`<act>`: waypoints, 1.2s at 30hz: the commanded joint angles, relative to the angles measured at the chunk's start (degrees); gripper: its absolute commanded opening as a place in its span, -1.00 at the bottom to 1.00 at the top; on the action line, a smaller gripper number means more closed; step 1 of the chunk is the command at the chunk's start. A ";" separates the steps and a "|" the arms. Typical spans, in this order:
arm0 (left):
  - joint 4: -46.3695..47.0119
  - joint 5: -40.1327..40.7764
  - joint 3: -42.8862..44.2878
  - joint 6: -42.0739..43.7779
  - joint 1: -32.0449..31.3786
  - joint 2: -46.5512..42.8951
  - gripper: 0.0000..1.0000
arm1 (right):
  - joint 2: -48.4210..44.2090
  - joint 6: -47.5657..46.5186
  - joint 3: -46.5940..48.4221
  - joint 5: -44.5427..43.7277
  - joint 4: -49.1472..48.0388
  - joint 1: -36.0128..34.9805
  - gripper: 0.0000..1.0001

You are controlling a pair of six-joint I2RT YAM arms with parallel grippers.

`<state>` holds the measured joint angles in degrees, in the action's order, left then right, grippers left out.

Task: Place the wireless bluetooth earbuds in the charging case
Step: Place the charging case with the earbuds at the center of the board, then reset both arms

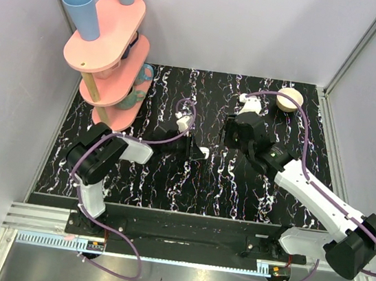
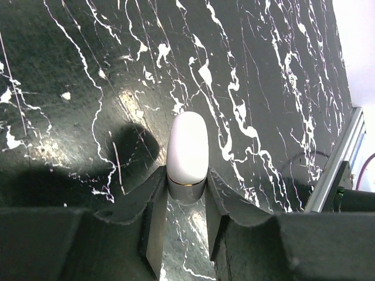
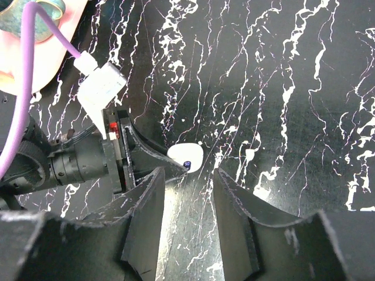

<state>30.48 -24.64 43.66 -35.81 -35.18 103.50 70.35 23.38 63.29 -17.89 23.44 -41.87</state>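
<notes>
The charging case (image 2: 187, 146) is a smooth white rounded shell with a thin gold seam, and my left gripper (image 2: 186, 181) is shut on its lower end just above the black marbled table. In the top view the charging case (image 1: 203, 153) sticks out to the right of the left gripper (image 1: 195, 152). In the right wrist view the case (image 3: 188, 154) shows a small blue dot and sits at the tip of the left fingers (image 3: 152, 161). My right gripper (image 3: 188, 175) is open and holds nothing, a short way from the case. The right gripper (image 1: 228, 137) faces left. I cannot make out the earbuds in any view.
A pink tiered stand (image 1: 107, 40) with blue cups (image 1: 80, 12) stands at the back left, a teal mug (image 1: 140, 82) on a lower shelf. A cream round object (image 1: 289, 98) lies at the back right. Purple cables (image 1: 174, 139) trail from both wrists.
</notes>
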 commanded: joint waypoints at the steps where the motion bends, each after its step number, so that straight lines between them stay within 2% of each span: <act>1: 3.10 1.70 3.01 -0.13 0.29 1.26 -0.72 | -0.65 0.18 -0.79 1.01 -1.82 0.38 -0.06; 2: 2.92 3.10 2.92 -0.22 0.29 1.26 -0.59 | -0.74 0.09 -0.88 0.93 -1.82 0.38 -0.07; 5: 0.47 3.81 3.45 1.26 0.37 1.70 -0.57 | -0.74 0.26 -0.89 -0.73 -1.04 0.38 -0.05; 6: -0.67 4.25 3.62 1.53 0.37 1.79 -0.44 | -0.82 0.09 -0.80 -1.09 -0.77 0.38 -0.05; 9: -1.56 5.04 3.45 2.06 0.46 1.70 -0.39 | -1.17 -0.52 -0.71 -2.06 -0.24 0.47 -0.03; 12: -3.75 5.92 3.80 3.29 0.46 1.00 -0.04 | -1.53 -0.79 -0.80 -1.89 -0.24 0.47 -0.03; 14: -5.07 7.15 4.06 4.61 0.46 0.47 0.04 | -1.35 -0.79 -0.71 -1.54 -0.24 0.38 -0.03; 15: -6.56 7.76 4.07 4.96 0.46 0.12 0.30 | -1.18 -0.70 -0.71 -1.45 -0.15 0.47 -0.03; 18: -7.45 9.08 3.10 6.10 0.64 -2.24 0.32 | -1.00 -0.61 -0.62 -1.10 -0.33 0.38 -0.03; 24: -13.76 16.11 1.17 10.93 0.64 -11.98 0.54 | -0.47 -0.09 -0.97 -2.85 -0.15 0.38 0.00; 26: -15.01 17.96 0.12 13.04 0.64 -15.42 0.64 | -0.21 0.18 -1.15 -5.30 -0.32 0.64 0.13; 28: -16.15 19.01 -0.59 14.88 0.64 -21.13 0.77 | -0.03 0.88 -1.50 -6.80 -0.33 1.08 0.34; 29: -16.76 19.19 -1.03 15.68 0.64 -22.89 0.98 | 0.31 0.97 -1.67 -6.81 -0.33 2.04 0.52; 33: -18.08 22.79 -1.47 17.53 0.64 -31.60 0.98 | 1.28 0.97 -2.55 -5.84 -0.68 6.17 0.91; 36: -20.64 27.62 -1.20 19.20 0.64 -36.87 0.98 | 2.42 1.23 -3.25 -4.79 -1.20 10.73 0.99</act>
<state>12.64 -4.47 42.61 -20.29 -34.81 72.18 71.35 23.99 60.97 -21.87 23.81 -36.07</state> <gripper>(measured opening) 0.987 0.981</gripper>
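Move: The left hand still pinches the charging case low over the board. Its spot at the board's centre is nearly under that hand, about 2 cm ahead, 1 cm to the right and 3 cm below. The other white case lies some 14 cm to the hand's left, about 1 cm back and 3 cm lower. From the idle right hand the same spot is about 5 cm to the left, 1 cm ahead and 20 cm down. Down by some 2 cm, slowly and a touch forward, the left hand sets the charging case on the board, then spreads its fingers wide and lets go. It climbs quickly away, about 15 cm up and 6 cm to the left, its fingertips tipping up as it leaves. Late on, the right hand opens wide and drifts about 5 cm right, slightly forward and down. ##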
